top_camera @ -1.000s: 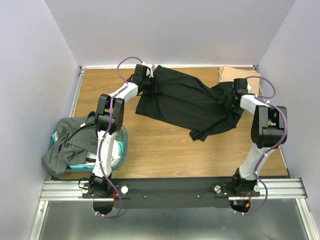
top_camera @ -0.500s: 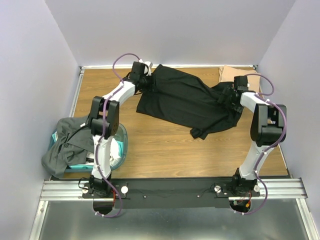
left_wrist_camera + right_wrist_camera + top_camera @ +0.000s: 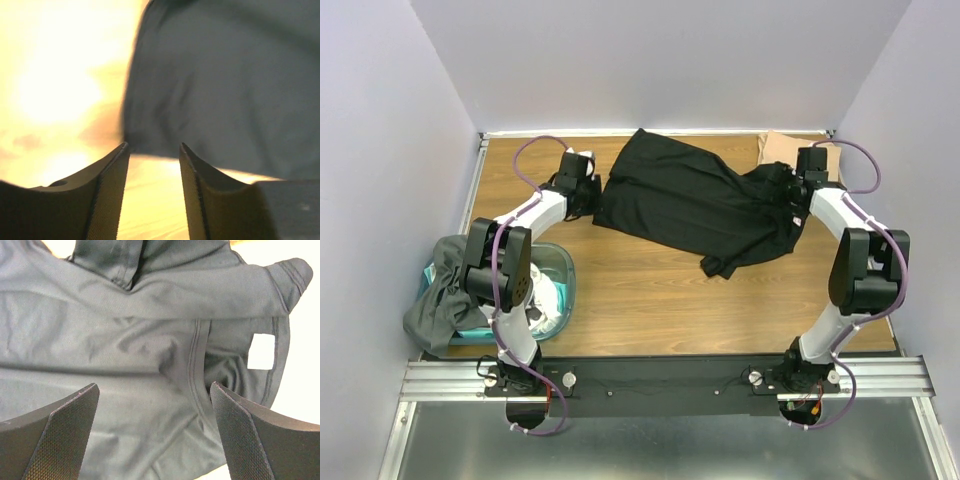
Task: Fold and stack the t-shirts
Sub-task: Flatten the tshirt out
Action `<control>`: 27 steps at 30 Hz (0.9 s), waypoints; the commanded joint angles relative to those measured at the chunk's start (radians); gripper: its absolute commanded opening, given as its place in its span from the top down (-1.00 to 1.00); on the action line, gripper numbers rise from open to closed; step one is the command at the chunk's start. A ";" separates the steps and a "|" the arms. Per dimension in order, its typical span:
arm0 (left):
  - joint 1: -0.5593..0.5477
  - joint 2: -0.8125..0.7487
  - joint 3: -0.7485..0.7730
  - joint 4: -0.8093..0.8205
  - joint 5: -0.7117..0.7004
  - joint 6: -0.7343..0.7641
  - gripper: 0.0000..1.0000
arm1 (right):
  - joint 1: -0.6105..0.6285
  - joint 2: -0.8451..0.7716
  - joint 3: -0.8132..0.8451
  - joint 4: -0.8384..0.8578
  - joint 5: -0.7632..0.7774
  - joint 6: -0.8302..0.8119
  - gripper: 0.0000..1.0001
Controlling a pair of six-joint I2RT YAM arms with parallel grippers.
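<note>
A black t-shirt (image 3: 695,200) lies spread and rumpled across the back of the wooden table. My left gripper (image 3: 588,200) sits just off its left edge, open, with only bare wood between its fingers (image 3: 112,185); the shirt's edge (image 3: 220,90) lies a little ahead of the tips. Above the shirt's right end, my right gripper (image 3: 785,200) hangs wide open and holds nothing. Below it are the collar seam (image 3: 196,365) and a white label (image 3: 261,351). A tan t-shirt (image 3: 782,148) lies at the back right corner.
A teal tub (image 3: 563,285) stands at the near left, next to the left arm. A dark grey t-shirt (image 3: 445,290) drapes over the tub's left side and white cloth (image 3: 542,305) lies inside. Walls close in the table on three sides.
The left arm swung left and nearer, drawing its gripper off the shirt's back-left corner to just beside the left edge, jaws slightly narrower. The right gripper shifted a little toward the back.
</note>
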State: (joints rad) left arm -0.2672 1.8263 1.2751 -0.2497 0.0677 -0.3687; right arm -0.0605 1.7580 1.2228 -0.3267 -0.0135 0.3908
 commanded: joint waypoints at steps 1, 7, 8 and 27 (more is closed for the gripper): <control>0.009 -0.010 -0.043 -0.019 -0.059 -0.007 -0.02 | -0.005 -0.063 -0.046 -0.020 -0.031 -0.012 -0.96; 0.025 0.034 -0.046 -0.017 -0.100 0.002 0.01 | -0.005 -0.120 -0.106 -0.021 -0.029 -0.012 -0.96; 0.025 0.042 -0.043 -0.016 -0.100 0.005 0.01 | -0.005 -0.124 -0.114 -0.021 -0.032 -0.010 -0.96; 0.025 0.126 -0.023 0.052 0.015 0.016 0.05 | -0.005 -0.219 -0.216 -0.025 -0.026 -0.010 -0.96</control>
State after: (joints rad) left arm -0.2485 1.9228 1.2327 -0.2195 0.0456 -0.3622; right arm -0.0605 1.5723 1.0306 -0.3412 -0.0254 0.3908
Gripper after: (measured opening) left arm 0.482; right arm 0.979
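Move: The t-shirt's near left corner lies almost straight below the left hand, about 6 cm down and 1 cm to its left. The laundry bin is roughly 18 cm back and 16 cm left, and the shirt's far left corner 26 cm ahead and 12 cm right. From the right hand, the shirt's near right corner is about 7 cm back, 5 cm right and 6 cm down, and the white tag 2 cm ahead and 7 cm right. Either side of the t-shirt's near left corner, the left fingertips come down close to the table, still half open; the hand sinks about 5 cm, first easing 2 cm back and left, then creeping slightly forward again at the bottom. The right hand draws back roughly 5 cm over the shirt's crumpled right end, near level, fingers kept wide open. ##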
